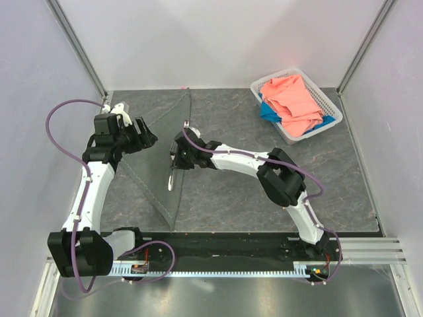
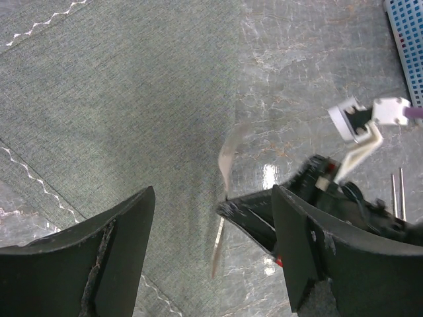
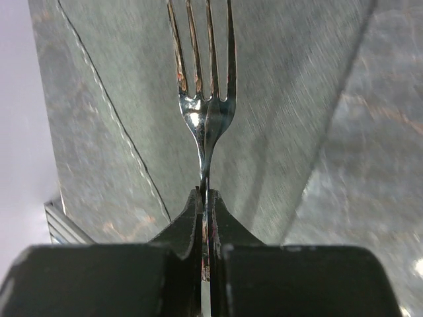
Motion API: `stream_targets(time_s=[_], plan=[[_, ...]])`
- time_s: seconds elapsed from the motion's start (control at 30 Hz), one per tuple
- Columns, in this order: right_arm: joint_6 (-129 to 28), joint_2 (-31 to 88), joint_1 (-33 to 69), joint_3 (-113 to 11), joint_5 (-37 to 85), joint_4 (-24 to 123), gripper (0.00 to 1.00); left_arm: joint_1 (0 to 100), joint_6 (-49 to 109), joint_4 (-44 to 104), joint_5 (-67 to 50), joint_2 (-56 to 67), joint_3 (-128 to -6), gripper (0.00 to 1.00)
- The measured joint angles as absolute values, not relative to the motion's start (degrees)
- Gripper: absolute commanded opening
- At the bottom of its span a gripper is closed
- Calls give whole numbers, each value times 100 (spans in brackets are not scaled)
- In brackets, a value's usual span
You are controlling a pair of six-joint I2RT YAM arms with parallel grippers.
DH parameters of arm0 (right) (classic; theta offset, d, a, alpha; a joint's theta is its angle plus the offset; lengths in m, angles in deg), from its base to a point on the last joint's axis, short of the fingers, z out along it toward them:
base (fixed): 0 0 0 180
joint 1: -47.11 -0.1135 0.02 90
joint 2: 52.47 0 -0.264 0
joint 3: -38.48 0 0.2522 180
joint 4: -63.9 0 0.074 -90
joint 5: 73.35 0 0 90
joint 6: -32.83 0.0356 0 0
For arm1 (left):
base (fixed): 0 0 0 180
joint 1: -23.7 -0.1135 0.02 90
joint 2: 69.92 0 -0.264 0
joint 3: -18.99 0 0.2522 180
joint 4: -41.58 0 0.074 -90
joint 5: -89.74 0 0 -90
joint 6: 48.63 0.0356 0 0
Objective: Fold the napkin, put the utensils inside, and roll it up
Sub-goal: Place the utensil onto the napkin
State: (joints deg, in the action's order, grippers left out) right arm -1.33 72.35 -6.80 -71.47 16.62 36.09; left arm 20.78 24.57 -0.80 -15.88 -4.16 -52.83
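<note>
The dark grey napkin point(image 1: 149, 168) point(image 2: 132, 119) point(image 3: 284, 79) lies folded into a triangle on the table's left half. My right gripper point(image 1: 176, 161) point(image 3: 206, 195) is shut on the handle of the silver fork point(image 1: 171, 177) point(image 3: 205, 99) point(image 2: 225, 165), holding it just above the napkin's right part with the tines pointing away from the wrist. My left gripper point(image 1: 149, 139) point(image 2: 213, 190) hovers open over the napkin, close to the left of the fork, with nothing between its fingers. Two thin chopsticks point(image 2: 398, 193) point(image 1: 189, 105) lie beyond the right gripper on the bare table, well to the right of the napkin.
A white basket point(image 1: 330, 105) at the back right holds a salmon-pink cloth point(image 1: 291, 99) and a blue cloth point(image 1: 268, 112). Grey walls close in the table on the left, back and right. Both arms meet over the napkin.
</note>
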Motion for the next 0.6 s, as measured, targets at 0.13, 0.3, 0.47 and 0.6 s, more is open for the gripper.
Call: stream_targets(time_s=[0.13, 0.3, 0.47, 0.6], plan=[[31, 7628, -665, -7641, 1524, 3539, 0, 2078, 2455, -80, -1621, -416, -5283, 79], [2, 8177, -634, -8460, 1373, 3240, 0, 2078, 2455, -80, -1706, -416, -5283, 79], [-186, 8802, -623, -9367, 1314, 2895, 0, 2078, 2455, -80, -1741, -416, -5283, 79], [-271, 9003, -590, -9562, 1279, 2696, 0, 2078, 2455, -80, -1756, -416, -5283, 79]])
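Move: The right gripper already holds the fork by its handle, about 7 cm above the folded napkin and just inside the napkin's right edge, which runs some 2 cm to the hand's right. The napkin's middle lies roughly 5 cm ahead and 8 cm to the left, 7 cm below; the two thin utensils remain about 43 cm to the right and 9 cm back. From the left gripper, the napkin's middle is some 6 cm ahead, 5 cm left and 20 cm below. Carry the fork in the right gripper about 5 cm forward and 3 cm left, farther in over the folded napkin from its right edge. Let it sink only gently at first, then steepen the descent as the forward travel dies out, about 4 cm down in all. Keep the fingers shut on the handle and the tines pointing forward. ##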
